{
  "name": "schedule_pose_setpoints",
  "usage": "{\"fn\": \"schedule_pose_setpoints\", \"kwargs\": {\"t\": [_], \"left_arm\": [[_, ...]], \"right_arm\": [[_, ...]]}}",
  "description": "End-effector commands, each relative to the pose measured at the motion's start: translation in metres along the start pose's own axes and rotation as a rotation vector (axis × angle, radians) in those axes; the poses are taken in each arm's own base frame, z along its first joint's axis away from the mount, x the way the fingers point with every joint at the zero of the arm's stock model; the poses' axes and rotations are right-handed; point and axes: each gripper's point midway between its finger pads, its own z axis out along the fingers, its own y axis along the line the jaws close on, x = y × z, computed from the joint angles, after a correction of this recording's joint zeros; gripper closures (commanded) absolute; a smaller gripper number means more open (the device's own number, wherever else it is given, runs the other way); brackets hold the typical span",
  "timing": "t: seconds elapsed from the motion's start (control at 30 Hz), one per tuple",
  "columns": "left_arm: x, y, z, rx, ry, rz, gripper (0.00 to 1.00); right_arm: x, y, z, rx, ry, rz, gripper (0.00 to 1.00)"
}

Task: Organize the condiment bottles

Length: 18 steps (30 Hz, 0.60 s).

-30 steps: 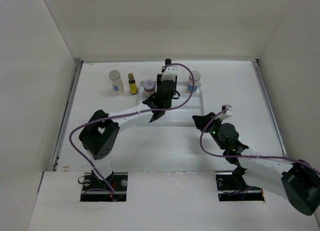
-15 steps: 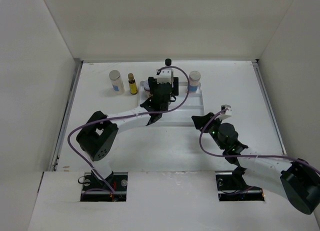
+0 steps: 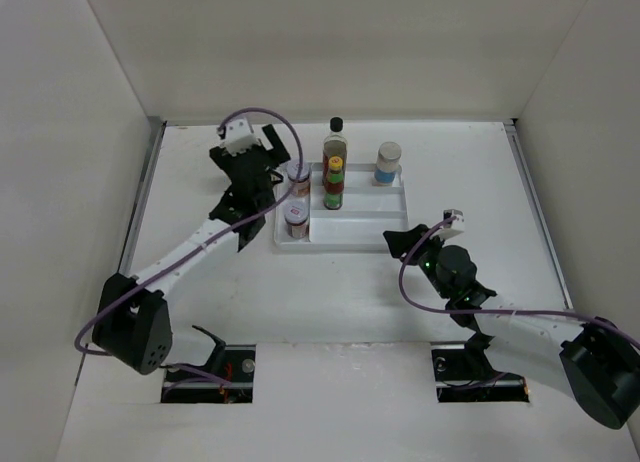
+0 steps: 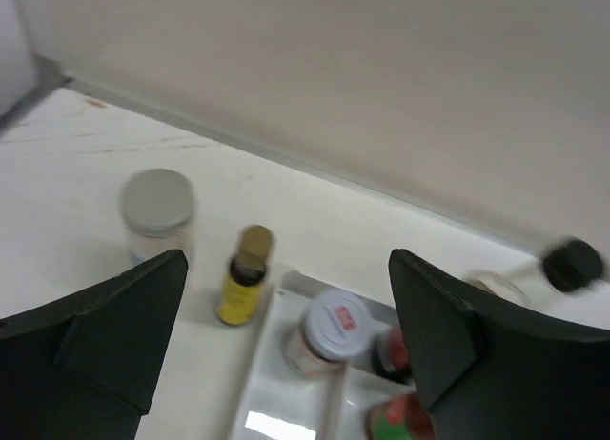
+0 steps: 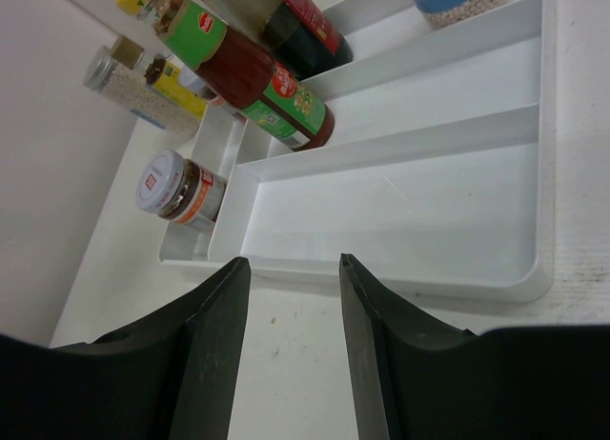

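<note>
The white tray [image 3: 360, 227] holds a tall dark black-capped bottle [image 3: 336, 142], a green-label bottle [image 3: 334, 187], a white-capped blue-label jar [image 3: 388, 162] and two short jars [image 3: 298, 175] [image 3: 296, 218]. My left gripper [image 3: 254, 164] hovers left of the tray, open and empty. In the left wrist view, between its fingers [image 4: 114, 326], the left gripper [image 4: 286, 261] frames a silver-lidded jar [image 4: 157, 211], a small brown yellow-labelled bottle [image 4: 245, 276] and a short jar [image 4: 334, 330]. My right gripper [image 3: 400, 242] [image 5: 294, 264] sits low at the tray's near edge [image 5: 400, 283], open and empty.
White walls close the table at the back and both sides. The tray's wide near compartment holds nothing. The silver-lidded jar [image 5: 114, 83] and the small brown bottle [image 5: 176, 83] stand on the table just left of the tray.
My left gripper opened and swung left off the tray's middle; the green-label bottle now stands uncovered in the tray. My right gripper's jaws parted a little; that arm stayed put.
</note>
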Motion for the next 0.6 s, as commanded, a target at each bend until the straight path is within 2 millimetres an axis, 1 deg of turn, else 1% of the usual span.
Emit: {"fn": "schedule_pose_setpoints", "kwargs": {"t": [0.0, 0.07, 0.13, 0.27, 0.4, 0.47, 0.57], "left_arm": [[-0.002, 0.040, 0.023, -0.120, 0.049, -0.010, 0.12], [-0.003, 0.061, 0.042, -0.184, 0.058, 0.006, 0.12], [0.001, 0.074, 0.060, -0.227, 0.079, 0.029, 0.11], [0.017, 0.081, 0.087, -0.255, 0.138, 0.061, 0.11], [0.028, 0.094, 0.109, -0.295, 0.158, 0.077, 0.11], [0.033, 0.099, 0.119, -0.306, 0.176, 0.086, 0.11], [0.040, 0.100, 0.129, -0.306, 0.197, 0.092, 0.12]], "right_arm": [[-0.012, 0.012, 0.002, -0.036, -0.034, 0.022, 0.50], [-0.012, 0.012, 0.002, -0.036, -0.032, 0.021, 0.50], [-0.012, 0.011, 0.003, -0.029, -0.037, 0.018, 0.49], [-0.009, 0.009, 0.005, -0.021, -0.024, 0.014, 0.48], [-0.009, 0.009, 0.006, -0.019, -0.024, 0.006, 0.48], [-0.006, 0.009, 0.007, -0.020, -0.015, 0.008, 0.48], [-0.006, 0.012, 0.008, -0.028, -0.010, 0.003, 0.48]]}}
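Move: The grey-lidded jar, next for the empty left hand, stands about 5 cm ahead, 7 cm to its left and some 21 cm below. The yellow-labelled bottle is 7 cm to the right of that jar, level with it. In the tray, the rear lidded jar stands about 2 cm ahead and 8 cm right of the hand, the front one 6 cm back and 8 cm right. From the right hand, the grey-lidded jar lies roughly 19 cm ahead, 37 cm left and 7 cm lower. Sweeping quickly left at first, then swinging into a forward-and-down path, the left hand leaves the tray side and comes down towards the grey-lidded jar, some 10 cm in each direction. The wrist tips its fingers about 20 degrees downward and turns counter-clockwise; the fingers stay wide open, still clear above the jar's lid. ##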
